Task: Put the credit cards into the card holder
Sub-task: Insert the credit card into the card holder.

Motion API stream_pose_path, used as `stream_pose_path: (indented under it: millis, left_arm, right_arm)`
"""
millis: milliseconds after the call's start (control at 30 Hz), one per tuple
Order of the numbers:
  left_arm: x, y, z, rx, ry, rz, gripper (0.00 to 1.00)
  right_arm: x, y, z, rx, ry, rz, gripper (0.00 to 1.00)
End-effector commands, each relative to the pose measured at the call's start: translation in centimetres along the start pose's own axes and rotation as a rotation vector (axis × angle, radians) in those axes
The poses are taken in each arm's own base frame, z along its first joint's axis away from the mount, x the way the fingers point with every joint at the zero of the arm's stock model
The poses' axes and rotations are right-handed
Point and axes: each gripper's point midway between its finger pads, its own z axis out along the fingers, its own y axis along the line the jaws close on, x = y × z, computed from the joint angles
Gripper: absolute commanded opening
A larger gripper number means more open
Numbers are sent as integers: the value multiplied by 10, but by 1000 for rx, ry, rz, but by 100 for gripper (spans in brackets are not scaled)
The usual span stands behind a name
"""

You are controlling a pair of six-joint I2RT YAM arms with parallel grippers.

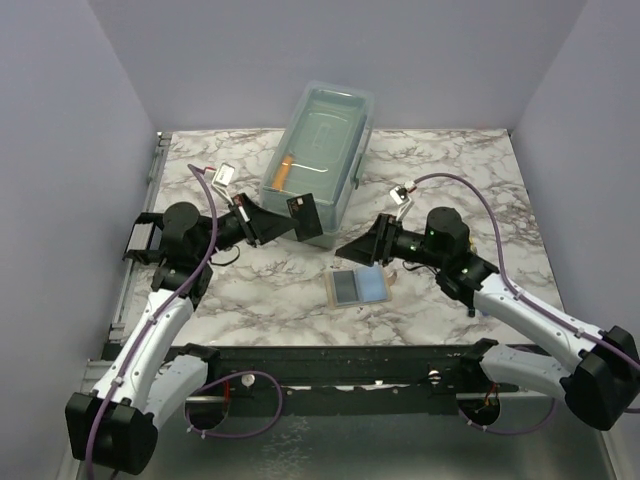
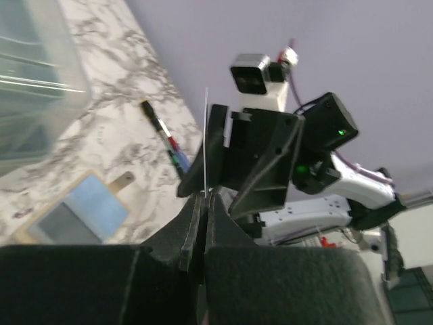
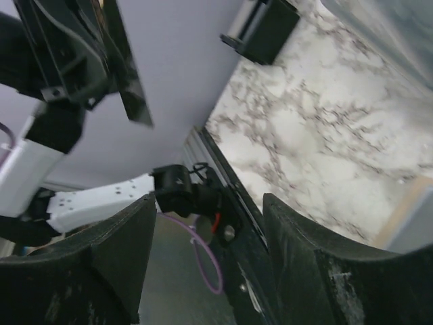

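My left gripper [image 1: 290, 218] is shut on a dark credit card [image 1: 305, 215] and holds it upright above the table, in front of the clear box. In the left wrist view the card [image 2: 205, 142] shows edge-on above the closed fingertips [image 2: 196, 210]. My right gripper [image 1: 348, 250] is open and empty, facing the card from a short way to its right; its jaws [image 3: 210, 203] stand wide apart. A dark grey card [image 1: 346, 287] and a light blue card [image 1: 372, 286] lie on a tan pad [image 1: 330, 290]. The black card holder [image 1: 140, 240] stands at the table's left edge, also in the right wrist view [image 3: 260, 30].
A large clear lidded box [image 1: 322, 155] with an orange item inside stands at the back middle. A pen [image 2: 164, 135] lies on the marble table near the pad. Grey walls close in the left, right and back sides.
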Motion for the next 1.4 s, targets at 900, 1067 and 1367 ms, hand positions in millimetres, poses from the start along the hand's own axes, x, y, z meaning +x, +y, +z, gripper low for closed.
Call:
stream_pose_path:
  millis: [900,1067,1367]
  left_arm:
    - [64,5,40,73,-9,-215,36]
    - [94,60,33,-170,57,-243,58]
    - [156,100,53,-307,263,-246,54]
  right_arm:
    - [-17,-17,-2,43,-158,161,0]
    - [26,-114,-53,467,-58,138,0]
    - [92,-161,-58,383,233,204,0]
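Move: The left gripper holds the black credit card by one long edge, the card's middle about 2 cm right of its pads and 1 cm ahead. The open right gripper is about 11 cm to the left gripper's right, 5 back and 6 lower. From the right gripper the card is some 9 cm left, 6 ahead and 6 up; the open card holder is 3 ahead, 2 right and 22 below; the clear box is about 30 ahead, 9 left and 16 below. Bring the left gripper rightward and slightly back while raising the right one about 7 cm with its fingers tipping up, and shut the right fingers on the card's free edge. Then open the left fingers and let that hand sink. Swing the right hand, card pinched, down some 20 cm and rightward towards the card holder, tipping its fingers down about 40 degrees. ##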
